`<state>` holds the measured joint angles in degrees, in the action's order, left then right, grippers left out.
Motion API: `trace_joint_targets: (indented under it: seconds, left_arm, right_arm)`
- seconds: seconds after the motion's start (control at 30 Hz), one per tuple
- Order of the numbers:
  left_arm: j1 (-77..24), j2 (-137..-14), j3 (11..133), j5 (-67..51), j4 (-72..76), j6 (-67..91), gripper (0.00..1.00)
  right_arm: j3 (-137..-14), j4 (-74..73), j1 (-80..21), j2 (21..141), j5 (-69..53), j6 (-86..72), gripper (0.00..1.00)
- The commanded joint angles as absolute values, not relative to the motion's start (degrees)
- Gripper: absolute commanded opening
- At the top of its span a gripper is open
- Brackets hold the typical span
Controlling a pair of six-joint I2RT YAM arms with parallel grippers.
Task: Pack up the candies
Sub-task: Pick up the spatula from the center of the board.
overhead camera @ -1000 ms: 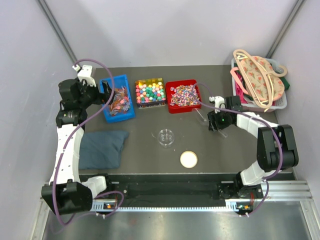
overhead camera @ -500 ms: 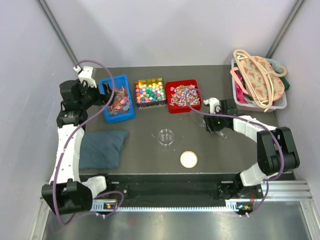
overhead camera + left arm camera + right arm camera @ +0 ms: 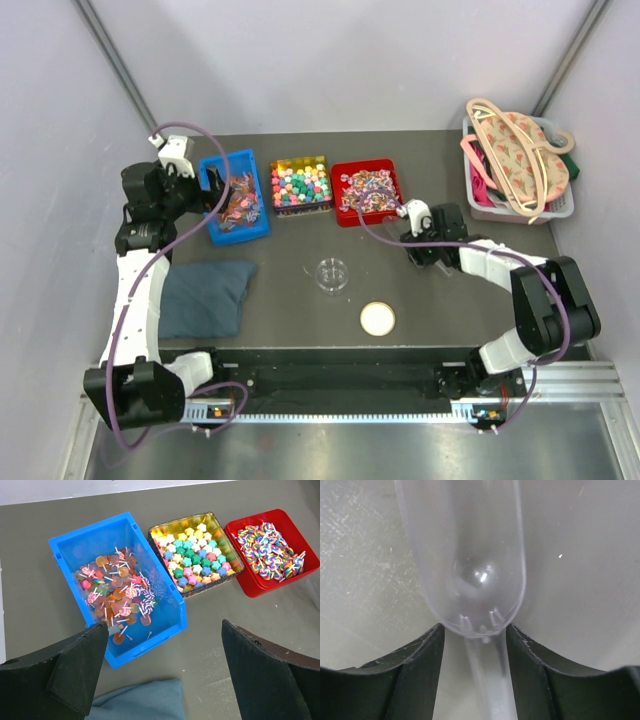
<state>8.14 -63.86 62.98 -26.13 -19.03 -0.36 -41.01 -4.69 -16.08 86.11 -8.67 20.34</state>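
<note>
The candies lie in three containers at the back: lollipops in a blue bin [image 3: 237,200] [image 3: 117,587], coloured star sweets in a gold tin [image 3: 300,184] [image 3: 192,555], and swirled sweets in a red tray [image 3: 367,192] [image 3: 270,545]. My left gripper [image 3: 200,195] [image 3: 162,627] hovers wide open by the blue bin's near edge, with nothing between its fingers. Just right of the red tray's near corner, my right gripper [image 3: 412,238] [image 3: 474,630] is low over the table. It is closing on a clear plastic scoop [image 3: 470,555]. The handle runs between its fingers and the empty bowl points ahead.
A small clear round dish [image 3: 332,274] stands mid-table, with a cream lid [image 3: 378,319] nearer the front. A folded blue-grey cloth [image 3: 205,297] lies at the front left. A grey basket [image 3: 560,205] of hangers fills the back right corner.
My right gripper has moved left over the scoop and turned slightly. The left arm has barely moved.
</note>
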Motion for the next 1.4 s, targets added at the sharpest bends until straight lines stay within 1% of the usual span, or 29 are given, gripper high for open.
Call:
trace_joint_targets:
  seconds: [0.0, 0.03, 0.07, 0.13, 0.17, 0.2, 0.23, 0.27, 0.33, 0.4, 0.5, 0.6, 0.63, 0.67, 0.77, 0.8, 0.87, 0.9, 1.07, 1.13, 1.3, 1.37]
  left_arm:
    - [7.9, -63.0, 62.8, -27.1, -15.5, -0.2, 0.99]
    - [7.9, -62.9, 62.8, -27.2, -15.4, -0.2, 0.99]
    - [8.0, -62.9, 62.9, -27.2, -15.5, -0.3, 0.99]
    - [7.9, -63.1, 62.8, -27.3, -15.3, -0.2, 0.99]
    - [8.0, -63.2, 62.8, -27.2, -15.2, -0.2, 0.99]
    - [8.0, -63.2, 62.6, -27.4, -15.1, -0.2, 0.99]
    - [8.0, -63.3, 62.5, -27.8, -15.0, -0.2, 0.99]
    - [7.8, -63.4, 62.4, -28.1, -14.9, -0.2, 0.99]
    - [7.6, -64.0, 62.2, -28.9, -14.9, -0.2, 0.99]
    - [6.8, -64.5, 62.1, -29.6, -14.9, -0.2, 0.99]
    - [4.5, -65.7, 62.4, -31.2, -14.9, -0.2, 0.99]
    - [1.0, -67.4, 63.5, -32.9, -13.8, -0.4, 0.99]
    - [0.2, -68.6, 63.8, -33.6, -13.5, -0.7, 0.99]
    - [-2.5, -69.3, 64.5, -34.4, -13.4, -1.2, 0.99]
    - [-6.1, -72.9, 68.3, -40.4, -14.3, -1.1, 0.99]
    - [-6.8, -73.9, 70.4, -44.8, -14.3, -0.7, 0.99]
    - [-8.3, -77.0, 73.6, -49.4, -14.1, -0.2, 0.99]
    - [-8.5, -78.0, 74.7, -53.9, -14.0, 1.7, 0.99]
    - [-10.0, -85.5, 80.3, -63.1, -12.8, 6.1, 0.99]
    - [-11.2, -87.5, 80.6, -64.6, -11.7, 7.5, 0.99]
    - [-14.5, -91.2, 81.6, -62.8, -12.6, 7.8, 0.99]
    - [-15.9, -92.8, 82.3, -61.4, -14.5, 5.6, 0.99]
  right_arm:
    - [-40.4, -0.4, -16.9, 85.3, -7.2, 20.9, 0.5]
    - [-40.3, 1.5, -16.8, 85.3, -6.9, 20.8, 0.49]
    - [-40.0, 1.9, -16.9, 85.3, -6.9, 20.7, 0.4]
    - [-40.0, 2.3, -16.8, 85.3, -6.9, 20.6, 0.29]
    - [-40.1, 2.4, -16.9, 85.4, -6.9, 20.5, 0.14]
    - [-40.2, 2.3, -17.0, 85.3, -6.9, 20.5, 0.07]
    - [-40.3, 2.1, -17.0, 84.8, -6.8, 20.5, 0.02]
    - [-40.5, 1.5, -17.0, 84.4, -6.7, 20.6, 0.0]
    - [-41.7, 0.2, -17.0, 82.5, -6.1, 21.2, 0.0]
    - [-43.0, -4.1, -17.0, 81.0, -6.2, 21.6, 0.0]
    - [-45.0, -8.9, -17.1, 76.0, -8.6, 22.8, 0.0]
    - [-46.9, -11.5, -19.2, 69.6, -8.5, 25.3, 0.0]
    - [-48.0, -13.3, -21.3, 67.8, -7.7, 26.3, 0.0]
    - [-48.6, -14.1, -22.4, 66.3, -7.3, 27.8, 0.0]
    - [-51.8, -17.6, -28.0, 62.2, -4.4, 31.2, 0.0]
    - [-52.7, -18.4, -28.7, 61.3, -4.1, 31.6, 0.0]
    - [-55.4, -20.2, -29.8, 61.0, -3.7, 32.2, 0.0]
    - [-56.0, -20.7, -30.1, 61.0, -3.3, 32.4, 0.0]
    - [-58.4, -22.2, -34.5, 62.0, 2.5, 35.5, 0.0]
    - [-57.4, -21.1, -36.7, 62.4, 5.4, 36.3, 0.0]
    - [-53.0, -13.1, -41.3, 63.3, 12.5, 40.7, 0.0]
    - [-52.1, -12.0, -41.8, 64.2, 14.1, 41.4, 0.0]
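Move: The spatula lies on the board with its neck almost between the right hand's open fingertips, about 1 cm ahead and 1 cm below. From that hand the red lollipop bin is some 17 cm ahead and 13 cm left, and the jar lid about 16 cm back and 10 cm left. The glass jar is roughly 27 cm right of the left hand, 7 cm back and 22 cm below; the blue bin sits about 13 cm straight ahead of that hand, 25 cm down. Nearly in place, the right fingers first close and pinch the spatula at the top of its handle, then carry it steeply up about 20 cm and some 8 cm left, tipping from steeply down towards level and turning a little counter-clockwise. Meanwhile the left hand, still wide open and empty, sweeps right about 22 cm towards the jar, swinging some 50 degrees clockwise. ##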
